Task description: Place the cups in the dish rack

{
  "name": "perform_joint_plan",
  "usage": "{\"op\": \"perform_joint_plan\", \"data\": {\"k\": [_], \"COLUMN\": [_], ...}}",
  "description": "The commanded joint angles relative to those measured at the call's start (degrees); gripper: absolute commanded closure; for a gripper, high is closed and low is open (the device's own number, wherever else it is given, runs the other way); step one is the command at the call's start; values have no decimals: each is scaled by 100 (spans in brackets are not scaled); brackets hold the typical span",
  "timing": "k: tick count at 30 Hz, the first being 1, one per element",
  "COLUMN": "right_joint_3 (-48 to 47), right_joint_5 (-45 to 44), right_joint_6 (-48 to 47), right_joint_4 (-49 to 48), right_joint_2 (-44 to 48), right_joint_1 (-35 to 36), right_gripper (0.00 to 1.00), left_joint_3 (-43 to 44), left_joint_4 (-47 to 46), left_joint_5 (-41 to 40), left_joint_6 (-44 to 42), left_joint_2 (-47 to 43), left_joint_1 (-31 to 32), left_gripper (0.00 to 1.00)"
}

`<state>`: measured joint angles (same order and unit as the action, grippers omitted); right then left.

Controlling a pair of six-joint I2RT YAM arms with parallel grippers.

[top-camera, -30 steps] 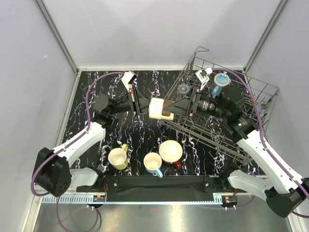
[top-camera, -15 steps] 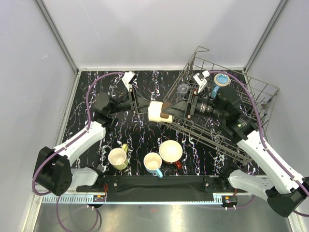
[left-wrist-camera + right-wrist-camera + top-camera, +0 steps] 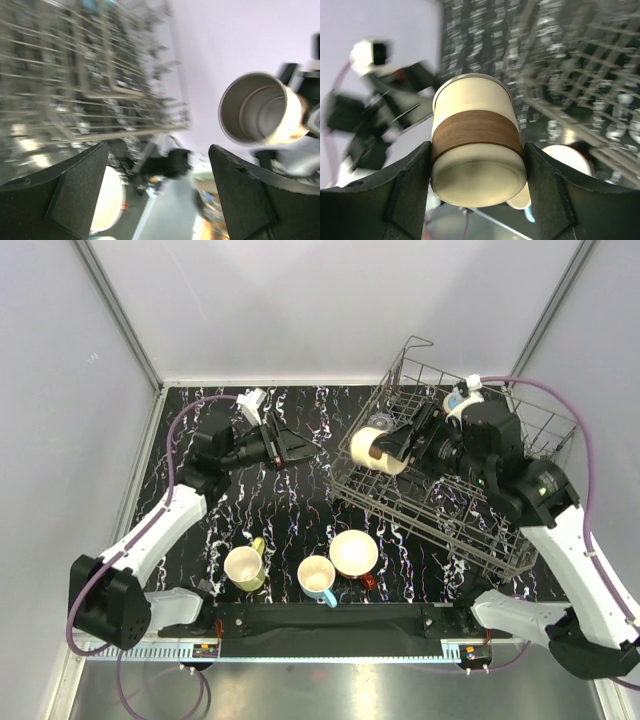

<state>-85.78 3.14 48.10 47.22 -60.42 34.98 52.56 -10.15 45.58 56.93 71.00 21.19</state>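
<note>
My right gripper point(image 3: 392, 448) is shut on the cream cup with a brown band point(image 3: 368, 452), holding it on its side above the left end of the grey wire dish rack point(image 3: 440, 512). In the right wrist view the cup point(image 3: 477, 145) fills the gap between both fingers point(image 3: 407, 200). My left gripper point(image 3: 292, 451) stands open and empty over the table, left of the cup. From the left wrist view the cup's steel inside point(image 3: 260, 114) faces me, and the rack point(image 3: 90, 65) is blurred. A yellow-green mug point(image 3: 245, 567), a light-blue mug point(image 3: 318, 578) and a wide red-handled mug point(image 3: 354, 553) stand near the front.
A clear tumbler point(image 3: 380, 422) and a light-blue cup point(image 3: 458, 404) sit in the rack's far side, partly hidden by my right arm. The rack lies at an angle on the right of the black marbled table point(image 3: 290, 510). Grey walls close in the table.
My left gripper opened, let go of the cream cup and drew back to the left. The right gripper took the cup and carried it right, over the rack.
</note>
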Motion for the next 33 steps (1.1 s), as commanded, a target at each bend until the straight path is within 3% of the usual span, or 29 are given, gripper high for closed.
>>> {"op": "perform_joint_plan", "data": {"k": [1, 5, 15, 23, 33], "right_joint_3": [-1018, -1950, -2979, -2935, -2963], "right_joint_5": [-1754, -2018, -2564, -1325, -1079], "right_joint_6": [60, 95, -520, -697, -573], "right_joint_4": [1770, 2598, 2731, 1914, 1466], "right_joint_2": [-765, -1708, -3132, -4231, -4987], "right_joint_1": [-26, -202, -975, -1151, -1134], "right_gripper": [100, 100, 100, 100, 100], "left_joint_3": [642, 730, 739, 686, 668], "left_joint_4": [1926, 2272, 2492, 2430, 2421], "left_joint_5": [-1259, -1806, -2168, -2115, -2106], "left_joint_6": [-1472, -1685, -1790, -1720, -1702], "left_joint_2": [-525, -780, -834, -842, -851], "left_joint_1": [-27, -71, -168, -317, -387], "left_gripper": [12, 12, 12, 14, 15]}}
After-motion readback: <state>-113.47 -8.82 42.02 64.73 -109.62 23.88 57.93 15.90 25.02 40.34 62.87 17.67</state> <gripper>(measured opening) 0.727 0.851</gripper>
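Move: The right hand already holds the banded cup; its place in the rack, just this side of the glass cup, lies about 19 cm ahead, 3 cm to the right and 20 cm below. The glass cup stands some 7 cm beyond that place and 1 cm right of it; the blue mug is about 9 cm beyond and 21 cm right of the place, at similar height. From the empty left hand the place is roughly 14 cm ahead, 18 cm right, 12 cm lower. Carry the banded cup with the right gripper about 18 cm forward and as far down into the left part of the rack, swinging right at first, then partly back left on the steeper drop. Tip the fingers from forward-left to steeply down, keeping the grip. Draw the open left gripper some 7 cm left, away from the rack, turning it counter-clockwise. ##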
